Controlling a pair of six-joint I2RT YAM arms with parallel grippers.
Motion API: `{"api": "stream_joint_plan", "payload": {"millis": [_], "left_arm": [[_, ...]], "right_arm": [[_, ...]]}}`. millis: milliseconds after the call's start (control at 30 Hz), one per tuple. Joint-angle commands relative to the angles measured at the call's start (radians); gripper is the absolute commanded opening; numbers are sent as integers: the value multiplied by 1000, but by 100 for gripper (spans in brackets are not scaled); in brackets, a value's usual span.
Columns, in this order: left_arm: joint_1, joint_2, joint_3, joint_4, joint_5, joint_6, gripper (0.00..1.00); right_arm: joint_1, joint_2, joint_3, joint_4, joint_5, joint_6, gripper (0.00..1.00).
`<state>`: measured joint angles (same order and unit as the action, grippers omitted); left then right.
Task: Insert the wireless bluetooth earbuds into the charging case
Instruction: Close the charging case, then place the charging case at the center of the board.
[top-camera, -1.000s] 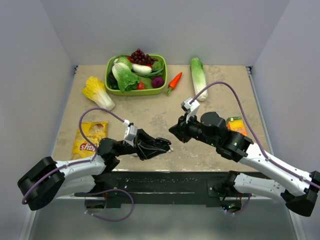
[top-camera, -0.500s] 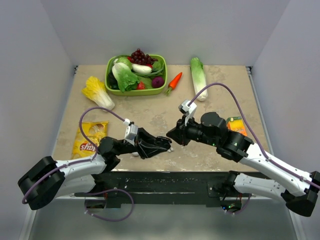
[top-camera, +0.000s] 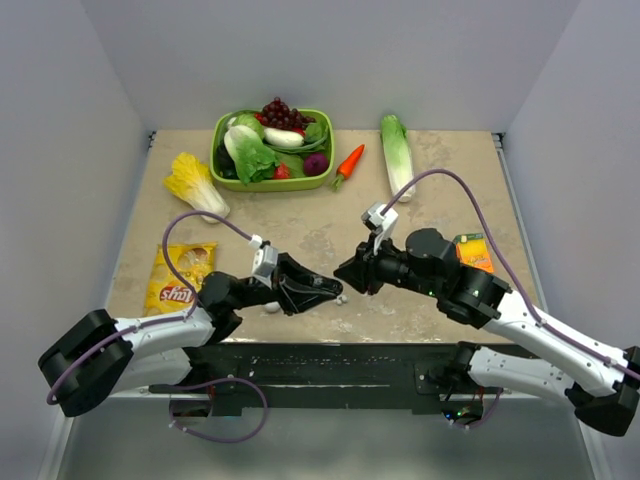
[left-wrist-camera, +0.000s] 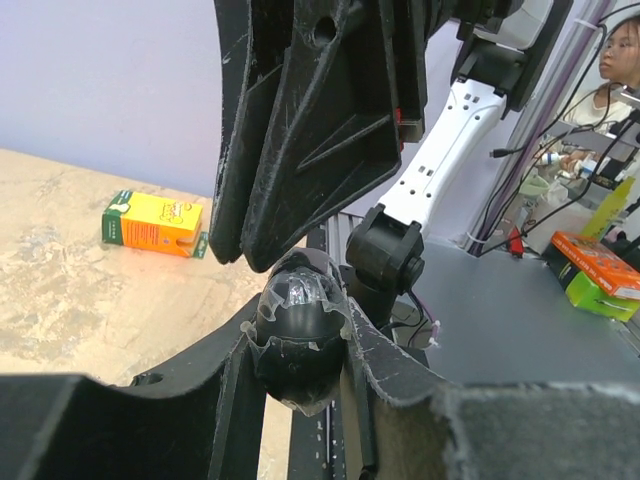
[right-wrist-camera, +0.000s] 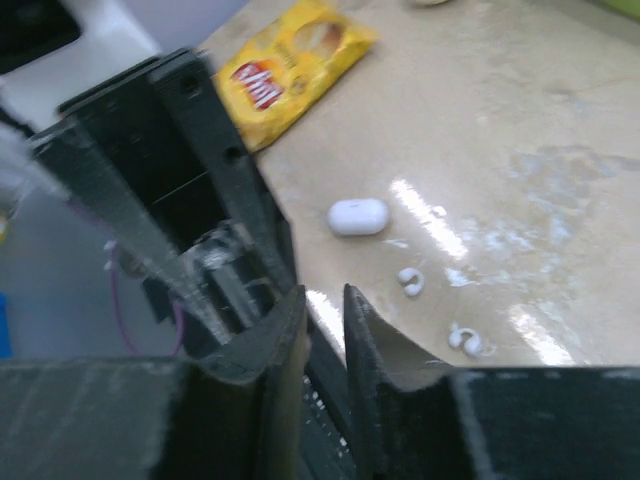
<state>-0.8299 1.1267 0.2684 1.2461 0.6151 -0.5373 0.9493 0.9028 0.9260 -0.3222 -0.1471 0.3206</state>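
Observation:
The white oval charging case (right-wrist-camera: 357, 215) lies closed on the table, and only a sliver of it (top-camera: 272, 307) shows beside the left arm in the top view. Two tiny white earbuds (right-wrist-camera: 409, 282) (right-wrist-camera: 466, 341) lie loose near the table's front edge (top-camera: 340, 298) (top-camera: 339, 323). My left gripper (top-camera: 330, 291) (left-wrist-camera: 300, 300) is shut on a dark rounded object (left-wrist-camera: 298, 340) wrapped in clear film. My right gripper (top-camera: 343, 273) (right-wrist-camera: 322, 300) hovers tip to tip with it, above the earbuds. Its jaws are a narrow gap apart with nothing between them.
A yellow chips bag (top-camera: 180, 278) lies at the left front and an orange juice box (top-camera: 472, 250) at the right. At the back are a green basket (top-camera: 270, 187) of vegetables, a cabbage (top-camera: 197, 185), a carrot (top-camera: 348, 163) and a long lettuce (top-camera: 397, 155).
My right gripper has come slightly down and nearer to the left gripper, and its jaws have parted a little. The left gripper keeps its hold and has barely moved.

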Motion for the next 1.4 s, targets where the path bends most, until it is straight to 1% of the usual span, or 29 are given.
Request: {"api": "stream_joint_plan", "payload": {"millis": [0,33,67,100,133,167,200,233,267,300,333,400,433,467,500,533,600,833,900,933,1000,1033,1200,1267,1300,1333,1367], "left_arm": [[2,-8,45,-9,-81,34,0],[2,-10,51,-49,-113,40,0],[2,-5,70,-142,-200,43,0],[2,-1,84,-193,-254,42,0],[6,22,103,-309,-317,25,0],[14,42,144,-359,-415,13,0],[23,68,167,-402,-454,-1,0],[52,129,195,-498,-489,-50,0],[69,165,248,-537,-538,-76,0],[84,201,276,-572,-551,-113,0],[112,279,305,-627,-551,-124,0],[130,359,394,-661,-542,-92,0],[141,433,426,-707,-551,-83,0],[149,470,484,-726,-546,-73,0],[167,532,509,-740,-535,-60,0],[176,562,547,-755,-523,-56,0],[205,629,575,-766,-491,-47,0],[267,751,660,-832,-456,-49,0],[278,771,672,-847,-456,-52,6],[279,774,677,-859,-454,-50,13],[287,785,678,-870,-454,-47,21],[290,788,680,-876,-454,-47,27],[314,773,675,-922,-463,-44,39],[322,753,667,-939,-480,-41,49],[333,733,664,-956,-485,-35,88],[339,722,661,-965,-485,-32,89],[347,711,658,-974,-482,-30,99]], "right_arm": [[2,-108,-36,15,350,101,30],[2,-139,-74,23,433,115,37],[2,-165,-99,35,516,126,39],[2,-217,-122,47,593,129,40],[2,-228,-163,75,616,129,43],[2,-234,-177,84,627,129,43],[2,-222,-194,93,632,120,44],[2,-200,-197,92,630,117,45],[2,-179,-202,91,633,110,45],[0,-136,-220,106,647,98,45],[2,-118,-231,113,653,97,45],[0,-90,-257,144,646,107,45],[0,-84,-266,159,618,112,45],[2,-81,-274,175,604,115,45],[0,-82,-291,204,591,123,45],[0,-82,-296,216,568,126,45],[2,-81,-306,241,548,127,45],[0,-61,-329,262,534,124,45],[-1,-54,-334,267,534,123,45],[0,-51,-332,265,535,123,45],[0,-45,-331,265,534,117,45],[0,-45,-331,264,535,117,45],[0,-33,-328,247,554,117,46],[0,-28,-328,244,557,115,46],[0,-30,-326,242,557,117,46],[0,-30,-326,244,557,117,46],[0,-28,-325,242,555,115,46]]}}
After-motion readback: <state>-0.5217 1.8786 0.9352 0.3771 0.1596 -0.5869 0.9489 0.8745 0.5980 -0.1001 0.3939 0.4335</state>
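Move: The left fingers still hold the apparently shut charging case high up; its set-down spot on bare table lies about 26 cm ahead, 3 cm left and 23 cm below that hand. Beyond it are the vegetable basket, 44 cm ahead and 13 left, and the carrot, 43 ahead and 5 right; the white case lies 8 ahead and 11 left. The held charging case is roughly 3 cm back, 3 left and 2 below the right hand. The left hand carries the charging case forward about 26 cm and down some 22 cm towards the open table before the basket, rolling over by roughly 70 degrees until its fingers slant forward, right and down, then opens them wide and lifts a little off the case. The right hand backs away from the case, rightward and forward with a 30-degree clockwise turn, then sinks, its fingers opening somewhat. ##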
